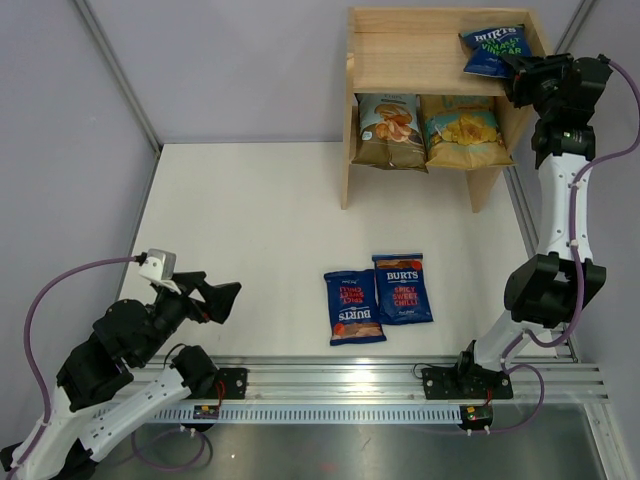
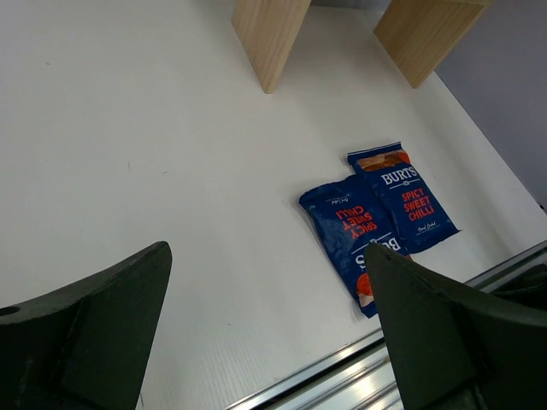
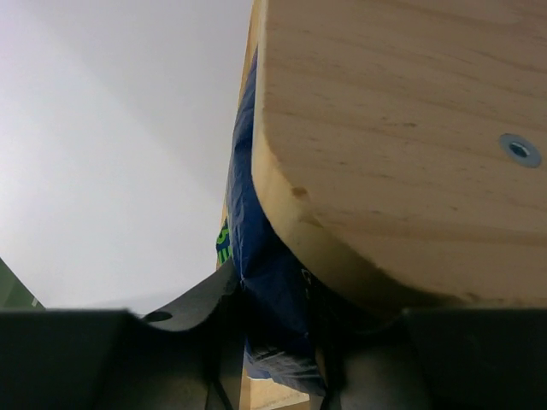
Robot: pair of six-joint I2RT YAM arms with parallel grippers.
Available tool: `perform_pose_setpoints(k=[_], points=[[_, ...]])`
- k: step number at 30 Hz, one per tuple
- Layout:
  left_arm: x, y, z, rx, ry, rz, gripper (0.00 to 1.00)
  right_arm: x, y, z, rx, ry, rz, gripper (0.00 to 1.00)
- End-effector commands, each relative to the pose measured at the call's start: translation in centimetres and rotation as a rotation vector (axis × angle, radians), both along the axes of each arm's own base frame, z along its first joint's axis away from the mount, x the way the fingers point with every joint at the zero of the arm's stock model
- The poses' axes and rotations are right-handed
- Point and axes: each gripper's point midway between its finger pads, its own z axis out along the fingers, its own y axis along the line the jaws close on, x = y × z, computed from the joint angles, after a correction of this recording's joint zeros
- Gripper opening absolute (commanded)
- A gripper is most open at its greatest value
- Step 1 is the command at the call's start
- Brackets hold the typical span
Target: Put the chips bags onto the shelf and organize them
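Observation:
The light wood shelf (image 1: 400,60) stands at the back right. On its lower tier stand the tan-and-teal chips bag (image 1: 390,132) and the light-blue-and-olive bag (image 1: 464,133). My right gripper (image 1: 518,72) is shut on a dark-blue BURTS bag (image 1: 491,50) at the right end of the top tier, against the side panel (image 3: 402,145); the bag shows between its fingers in the right wrist view (image 3: 269,290). Two more BURTS bags (image 1: 353,306) (image 1: 402,288) lie flat on the table, also in the left wrist view (image 2: 355,231) (image 2: 403,198). My left gripper (image 1: 222,298) is open and empty at the near left.
The white table (image 1: 240,230) is walled by grey panels left, back and right. An aluminium rail (image 1: 330,385) with both arm bases runs along the near edge. The shelf's two legs (image 2: 267,38) stand on the table at the back.

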Motion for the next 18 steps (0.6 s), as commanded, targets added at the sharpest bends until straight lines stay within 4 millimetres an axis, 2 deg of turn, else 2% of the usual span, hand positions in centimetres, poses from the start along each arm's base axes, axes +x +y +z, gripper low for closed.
perform_pose_setpoints(k=[1,3,7,13,17,18], points=[[0.1,-0.3,1.1,-0.04,-0.031,-0.006,0.99,-0.7,0.0,2.1,-0.052,-0.013,-0.026,0.37],[0.1,-0.2,1.2,-0.044,-0.033,-0.003,0.99,-1.0,0.0,2.4,-0.067,-0.005,-0.034,0.41],[0.0,-0.1,1.2,-0.046,-0.033,-0.003,0.99,-1.6,-0.4,1.0,-0.08,0.084,-0.061,0.54],[0.0,0.0,1.2,-0.049,-0.035,0.002,0.99,-2.4,-0.4,0.8,-0.105,0.149,-0.066,0.6],[-0.1,0.1,1.4,-0.059,-0.043,0.0,0.99,-3.0,-1.2,0.5,-0.162,0.197,-0.1,0.62],[-0.1,0.1,1.3,-0.059,-0.043,0.0,0.99,-3.2,-1.2,1.1,-0.176,0.19,-0.104,0.62]])
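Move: The blue vinegar chips bag is on the top shelf, between the right fingers by its near end; its middle lies about 5 cm ahead of the right hand and 3 cm left. The shelf's right side panel stands some 7 cm ahead and 3 cm to the hand's right. Down on the lower board, the yellow chips bag sits about 9 cm left, 3 cm ahead and 20 cm below. From the left hand, the blue bag is roughly 44 cm ahead, 56 cm right and 18 cm up. Let go of the blue bag on the top shelf: open the right fingers to about two thirds while easing the hand back about 2.5 cm, away from the bag and drifting barely to the right. Tip the fingers down some 10 degrees with a slight roll that lowers the hand's left side. ##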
